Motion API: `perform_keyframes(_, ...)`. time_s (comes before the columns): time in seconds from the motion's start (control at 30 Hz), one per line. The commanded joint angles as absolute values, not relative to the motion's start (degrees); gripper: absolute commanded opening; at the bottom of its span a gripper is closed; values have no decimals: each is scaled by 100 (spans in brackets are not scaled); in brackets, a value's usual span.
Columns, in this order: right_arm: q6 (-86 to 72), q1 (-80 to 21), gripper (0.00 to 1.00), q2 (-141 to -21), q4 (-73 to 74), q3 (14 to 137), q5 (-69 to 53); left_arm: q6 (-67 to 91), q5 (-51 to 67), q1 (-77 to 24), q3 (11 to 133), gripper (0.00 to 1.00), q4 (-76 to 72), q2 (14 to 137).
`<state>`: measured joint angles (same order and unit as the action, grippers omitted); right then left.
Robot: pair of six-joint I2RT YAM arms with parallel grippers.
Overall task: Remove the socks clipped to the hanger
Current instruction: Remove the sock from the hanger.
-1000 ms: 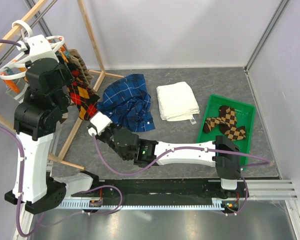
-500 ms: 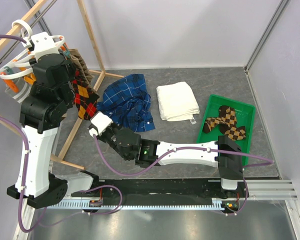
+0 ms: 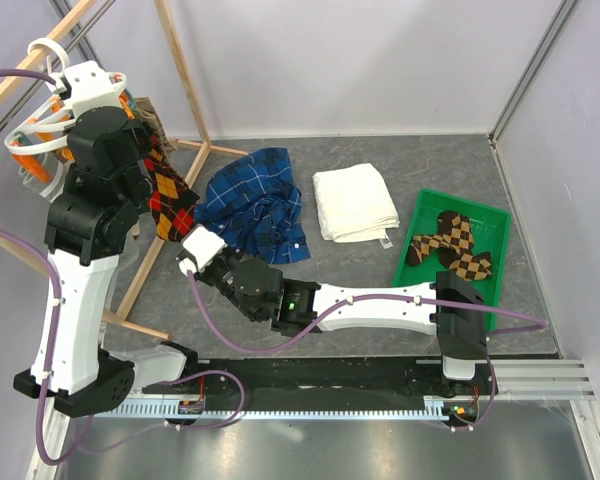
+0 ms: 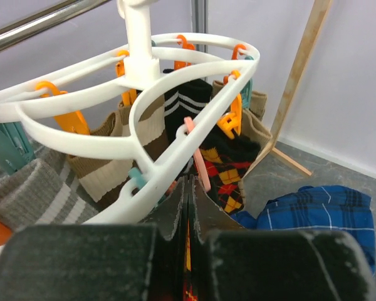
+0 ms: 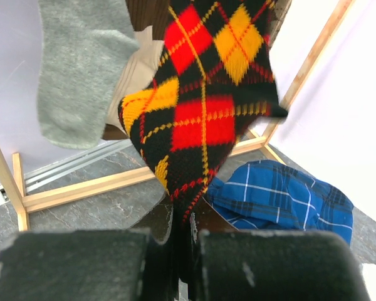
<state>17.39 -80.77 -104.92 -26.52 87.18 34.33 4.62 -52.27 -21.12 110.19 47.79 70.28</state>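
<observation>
The white round hanger (image 4: 175, 47) hangs at the top left, also seen from above (image 3: 35, 135), with orange, teal and pink clothespins. Clipped socks dangle from it: a black striped one (image 4: 189, 103), a beige-brown one (image 4: 100, 169), a grey one (image 4: 31, 197) and a red-yellow-black argyle sock (image 4: 229, 166). My left gripper (image 4: 188, 188) is shut just under the ring beside a pink pin, argyle cloth showing between its jaws. My right gripper (image 5: 187, 216) is shut on the toe of the same argyle sock (image 5: 203, 106), which is stretched between them (image 3: 170, 195).
A green tray (image 3: 500, 215) at the right holds two brown-tan checked socks (image 3: 450, 245). A blue plaid shirt (image 3: 255, 205) and a folded white towel (image 3: 355, 200) lie on the grey table. Wooden rack poles (image 3: 185, 90) frame the hanger. A grey sock (image 5: 75, 75) hangs left of the argyle.
My left gripper has moved in towards the argyle sock's top and gone from open to shut. The hanger has swung slightly. The right arm has barely shifted, still holding the toe.
</observation>
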Motion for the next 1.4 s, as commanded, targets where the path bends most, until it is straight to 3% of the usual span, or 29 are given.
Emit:
perform_keyframes(0.0,1775,-8104,0,-10195,-2900,8657,3401,343,-5133,-2127,10934,2,4324,6900)
perform_keyframes(0.3,1652,-8104,0,-10204,-2848,8613,3480,264,-5010,-2127,10811,2,4175,6724)
perform_keyframes(0.37,1661,-8112,0,-10213,-2848,8657,3472,290,-4878,-2127,10776,18,4184,6619)
perform_keyframes(0.4,1661,-8104,0,-10213,-2839,8683,3437,299,-4834,-2118,10714,40,4175,6583)
perform_keyframes(0.5,1661,-8104,0,-10213,-2707,8824,3349,421,-4501,-2118,10591,55,4201,6426)
perform_keyframes(0.8,1626,-8104,0,-10178,-2505,8903,3419,1388,-3384,-2127,10968,56,4754,6398)
perform_keyframes(1.37,2223,-8569,0,-10300,-2145,9457,3629,1530,-3929,-2127,11100,58,5449,6310)
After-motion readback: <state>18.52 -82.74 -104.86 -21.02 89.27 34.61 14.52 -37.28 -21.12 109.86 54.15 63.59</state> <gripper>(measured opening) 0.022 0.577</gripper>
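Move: The pink clip holding the argyle sock is right at the left fingertips, about 3 cm ahead, 1 cm left and 2 cm above. The orange clip on the same sock stands some 8 cm ahead, level sideways and 4 cm up; the hanger's hub is roughly 10 cm ahead, 9 cm left and 8 cm up. From the right hand, which holds the sock's lower end, the pink clip lies about 13 cm ahead, 5 cm left and 16 cm above. Open the left gripper from shut to a little over half at the pink clip, drawing it back about 3 cm and to the right by as much, rising 2 cm and then sinking again. Swing it some 15 degrees clockwise and roll its left side down, so the spread fingers face the sock under the clip. Keep the right fingers shut on the sock; ease them down, then back, about 1 cm each. ##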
